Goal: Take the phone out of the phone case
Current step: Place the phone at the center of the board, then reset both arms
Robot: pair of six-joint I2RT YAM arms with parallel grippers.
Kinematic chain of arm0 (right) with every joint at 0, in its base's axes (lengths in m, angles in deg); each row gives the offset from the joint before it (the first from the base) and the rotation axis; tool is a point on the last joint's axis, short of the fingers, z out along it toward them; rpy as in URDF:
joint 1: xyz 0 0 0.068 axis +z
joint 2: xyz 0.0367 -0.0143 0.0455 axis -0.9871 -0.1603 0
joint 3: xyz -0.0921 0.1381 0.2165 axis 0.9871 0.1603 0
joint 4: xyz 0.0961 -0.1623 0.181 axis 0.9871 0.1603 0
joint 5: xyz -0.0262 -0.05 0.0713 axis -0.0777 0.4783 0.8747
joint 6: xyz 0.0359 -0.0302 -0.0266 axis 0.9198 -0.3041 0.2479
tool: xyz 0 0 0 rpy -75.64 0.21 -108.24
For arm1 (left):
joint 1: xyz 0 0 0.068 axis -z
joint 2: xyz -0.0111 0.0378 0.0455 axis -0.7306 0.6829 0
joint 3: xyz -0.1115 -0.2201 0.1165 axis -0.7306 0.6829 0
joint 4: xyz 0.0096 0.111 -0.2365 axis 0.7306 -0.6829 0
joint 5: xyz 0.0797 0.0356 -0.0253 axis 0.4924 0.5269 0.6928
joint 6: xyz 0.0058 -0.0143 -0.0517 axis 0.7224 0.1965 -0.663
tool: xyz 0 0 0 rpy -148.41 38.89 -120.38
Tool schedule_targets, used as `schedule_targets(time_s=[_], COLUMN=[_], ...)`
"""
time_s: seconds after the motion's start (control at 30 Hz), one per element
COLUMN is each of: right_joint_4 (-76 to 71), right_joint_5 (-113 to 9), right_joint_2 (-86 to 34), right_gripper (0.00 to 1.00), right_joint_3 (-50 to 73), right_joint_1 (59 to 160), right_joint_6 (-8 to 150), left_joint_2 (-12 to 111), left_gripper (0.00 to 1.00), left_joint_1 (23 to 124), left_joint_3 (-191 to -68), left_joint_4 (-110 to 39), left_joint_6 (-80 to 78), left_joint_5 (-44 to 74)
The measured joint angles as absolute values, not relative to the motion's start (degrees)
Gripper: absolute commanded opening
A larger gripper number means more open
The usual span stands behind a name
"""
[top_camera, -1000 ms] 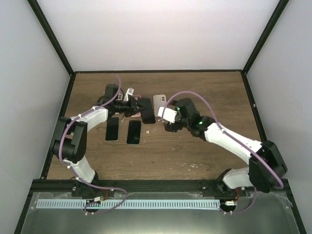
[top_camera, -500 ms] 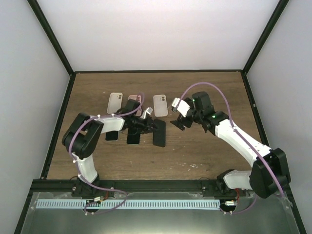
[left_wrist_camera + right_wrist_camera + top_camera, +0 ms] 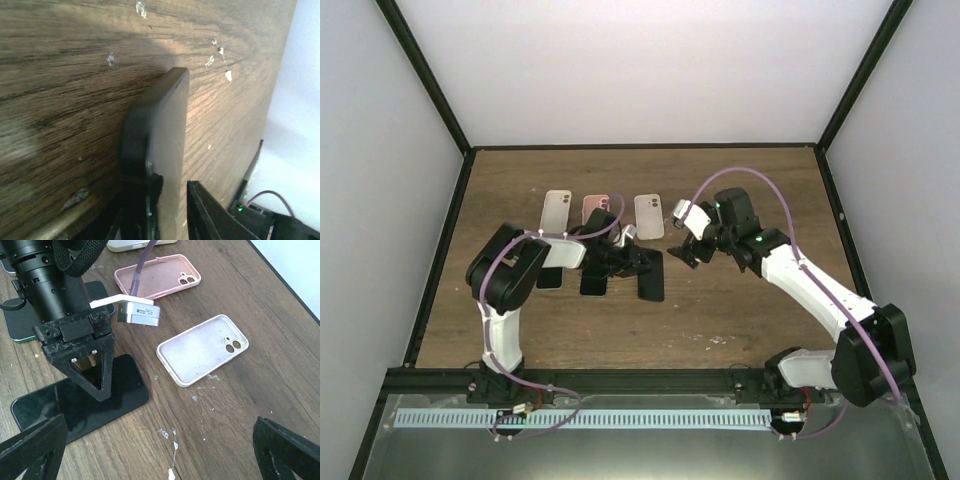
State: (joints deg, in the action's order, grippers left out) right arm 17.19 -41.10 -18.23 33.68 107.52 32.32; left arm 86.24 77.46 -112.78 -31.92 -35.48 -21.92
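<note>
A bare black phone [image 3: 652,277] lies flat on the wood table, right of centre. My left gripper [image 3: 628,262] straddles its far end, open a little. In the left wrist view the phone [image 3: 167,125] runs edge-on between the jaws of the gripper [image 3: 174,181], with a thin gap at the right finger [image 3: 200,200]. An empty cream phone case [image 3: 202,347] lies just behind the phone [image 3: 80,400]. My right gripper [image 3: 682,248] hovers wide open over bare wood beside them, holding nothing [image 3: 160,440].
An empty pink case [image 3: 597,208] and an empty white case [image 3: 556,211] lie in the back row. Two more dark phones [image 3: 595,281] [image 3: 550,277] lie partly under my left arm. Black frame rails border the table.
My left gripper carried the black phone down to the right end of the front row, laid it flat, and its jaws parted slightly. My right gripper drew back to the right.
</note>
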Motion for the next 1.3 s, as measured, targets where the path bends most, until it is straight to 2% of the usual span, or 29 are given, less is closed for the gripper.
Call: schedule_targets(time_s=[0.13, 0.2, 0.27, 0.4, 0.57, 0.77, 1.0, 1.3], right_joint_4=[17.2, 17.2, 17.1, 15.8, 12.4, 7.2, -1.8, -17.3], right_joint_5=[-41.0, -41.0, -41.0, -41.2, -40.3, -36.3, -33.4, -40.1], right_joint_2=[-18.5, -18.6, -18.6, -18.6, -18.5, -18.3, -17.1, -17.5], right_gripper=[1.0, 1.0, 1.0, 1.0, 1.0, 1.0, 1.0, 1.0], right_joint_3=[33.7, 33.7, 33.7, 33.7, 33.7, 34.1, 38.9, 49.9], right_joint_1=[107.5, 107.5, 107.5, 107.3, 104.0, 94.6, 84.7, 80.1], right_joint_6=[32.6, 32.9, 33.5, 35.9, 40.2, 47.0, 56.1, 64.1], left_joint_2=[86.3, 86.2, 85.7, 82.4, 77.8, 68.1, 54.6, 46.3], left_gripper=[0.52, 0.64, 0.81, 0.99, 1.0, 1.0, 1.0, 1.0], left_joint_1=[78.0, 78.3, 78.6, 79.3, 79.0, 75.2, 58.1, 35.4], left_joint_3=[-113.7, -114.7, -115.4, -115.6, -115.3, -114.4, -113.6, -103.8], left_joint_4=[-33.1, -33.8, -34.8, -38.8, -46.4, -52.6, -52.4, -42.1], left_joint_6=[-35.4, -34.9, -34.1, -31.7, -27.5, -21.4, -14.0, -4.7], left_joint_5=[-20.2, -19.2, -18.4, -14.3, -9.3, -6.5, -3.8, -1.2])
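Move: The left fingers are still around the phone, whose middle lies about 3 cm back and 2 cm right of that hand, some 1 cm below it. The nearest white case is about 13 cm ahead and 1 cm right of the left hand, the pink case 12 cm ahead and 13 cm left, the middle phone 2 cm back and 14 cm left. From the right hand, the held phone lies roughly 7 cm left, 4 cm back and 17 cm below. Open the left gripper fully to let go of the phone, keeping the hand nearly in place at first, then lift and sweep it away about 33 cm left, 16 cm up and somewhat forward, turning the wrist counter-clockwise and tipping the fingers up. Meanwhile draw the open right hand away from the phone, right and half as far forward, rising a little then sinking back, turned clockwise some 40 degrees. ##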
